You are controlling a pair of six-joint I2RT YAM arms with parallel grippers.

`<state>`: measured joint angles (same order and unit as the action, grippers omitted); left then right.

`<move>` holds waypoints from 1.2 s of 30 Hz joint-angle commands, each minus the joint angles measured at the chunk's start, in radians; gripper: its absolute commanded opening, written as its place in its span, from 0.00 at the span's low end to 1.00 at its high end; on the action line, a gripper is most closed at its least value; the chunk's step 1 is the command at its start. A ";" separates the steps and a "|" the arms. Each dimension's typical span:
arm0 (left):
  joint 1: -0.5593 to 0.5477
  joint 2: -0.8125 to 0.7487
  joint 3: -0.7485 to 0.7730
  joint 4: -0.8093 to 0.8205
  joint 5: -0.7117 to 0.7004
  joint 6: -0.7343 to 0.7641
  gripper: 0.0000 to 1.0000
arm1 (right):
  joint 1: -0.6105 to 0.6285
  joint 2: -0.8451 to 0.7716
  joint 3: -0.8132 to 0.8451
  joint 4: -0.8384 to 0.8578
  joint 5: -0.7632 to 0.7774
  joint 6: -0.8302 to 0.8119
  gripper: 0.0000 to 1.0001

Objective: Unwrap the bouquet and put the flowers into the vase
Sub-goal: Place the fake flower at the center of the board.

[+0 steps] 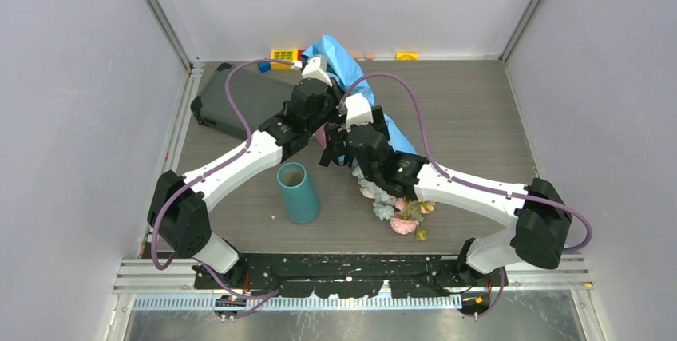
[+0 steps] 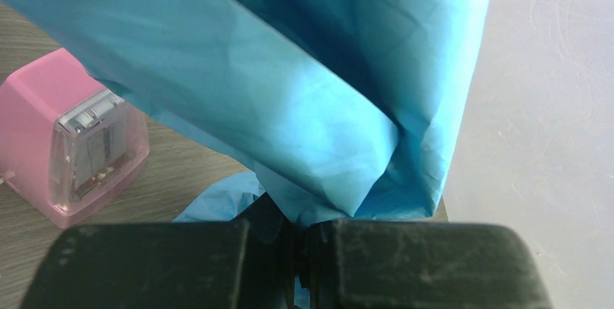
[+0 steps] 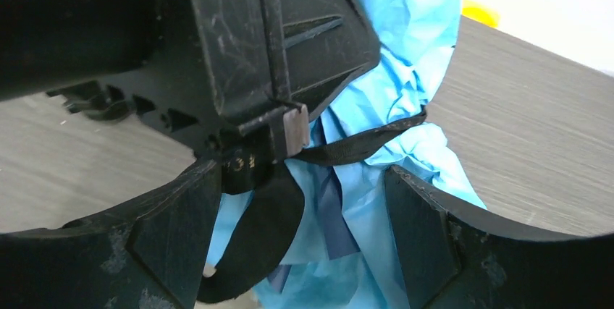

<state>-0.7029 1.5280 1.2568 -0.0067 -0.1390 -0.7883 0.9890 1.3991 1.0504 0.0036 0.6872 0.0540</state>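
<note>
The bouquet's blue paper wrap (image 1: 339,57) stretches from the back middle of the table toward the flowers (image 1: 399,215), whose pink, pale blue and yellow blooms lie near the front right. My left gripper (image 1: 326,120) is shut on a fold of the wrap (image 2: 304,142), which rises above its jaws (image 2: 304,231). My right gripper (image 3: 304,244) is open, its fingers (image 3: 427,240) on either side of the crumpled wrap (image 3: 362,251) and close to the black ribbon (image 3: 362,146). The teal vase (image 1: 298,193) stands upright and empty, front left of both grippers.
A pink pencil sharpener stands just beside the wrap. A dark grey case (image 1: 239,101) lies at the back left. Small yellow toys (image 1: 283,55) sit along the back wall. My two grippers (image 1: 335,149) work very close together.
</note>
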 commanded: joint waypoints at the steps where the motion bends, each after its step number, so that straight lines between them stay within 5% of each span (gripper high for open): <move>1: 0.000 -0.010 0.038 0.033 -0.013 -0.020 0.00 | 0.002 0.037 -0.004 0.182 0.204 -0.100 0.87; 11: 0.000 -0.003 0.037 0.030 -0.007 -0.029 0.00 | -0.025 0.099 -0.062 0.267 0.366 -0.134 0.83; 22: 0.000 0.071 0.136 -0.029 0.111 0.006 0.00 | -0.115 0.012 -0.137 0.203 0.263 -0.001 0.25; 27: -0.001 0.103 0.197 -0.078 0.166 0.050 0.22 | -0.153 -0.040 -0.157 0.185 0.227 0.044 0.01; 31: -0.001 0.092 0.219 -0.099 0.192 0.107 0.50 | -0.200 -0.083 -0.171 0.152 0.175 0.108 0.00; 36: -0.001 0.044 0.216 -0.122 0.202 0.190 0.71 | -0.281 -0.130 -0.184 0.113 0.086 0.167 0.00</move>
<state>-0.7055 1.6451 1.4403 -0.0940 0.0326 -0.6918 0.7490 1.3361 0.8700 0.1249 0.8227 0.1219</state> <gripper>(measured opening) 0.663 0.061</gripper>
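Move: The bouquet hangs from my closed left hand; its ribbon-tied waist sits about 3 cm right of that hand. From my open right hand the waist is about 4 cm ahead and 3 cm right, at roughly hand height. Also from the right hand, the pink metronome is some 7 cm ahead, 5 cm left and 17 cm below. The vase is about 11 cm back, 13 cm left and 13 cm below, and the flower heads 12 cm back, 8 cm right and 14 cm below. I slide my open right hand forward and to the right around the wrap's ribboned waist, sinking about 2 cm, and close its fingers there. My left hand drifts some 4 cm right, then opens and lets go. With the waist pinched, I carry the bouquet about 6 cm farther right, the right wrist having turned some 20 degrees clockwise overall. ##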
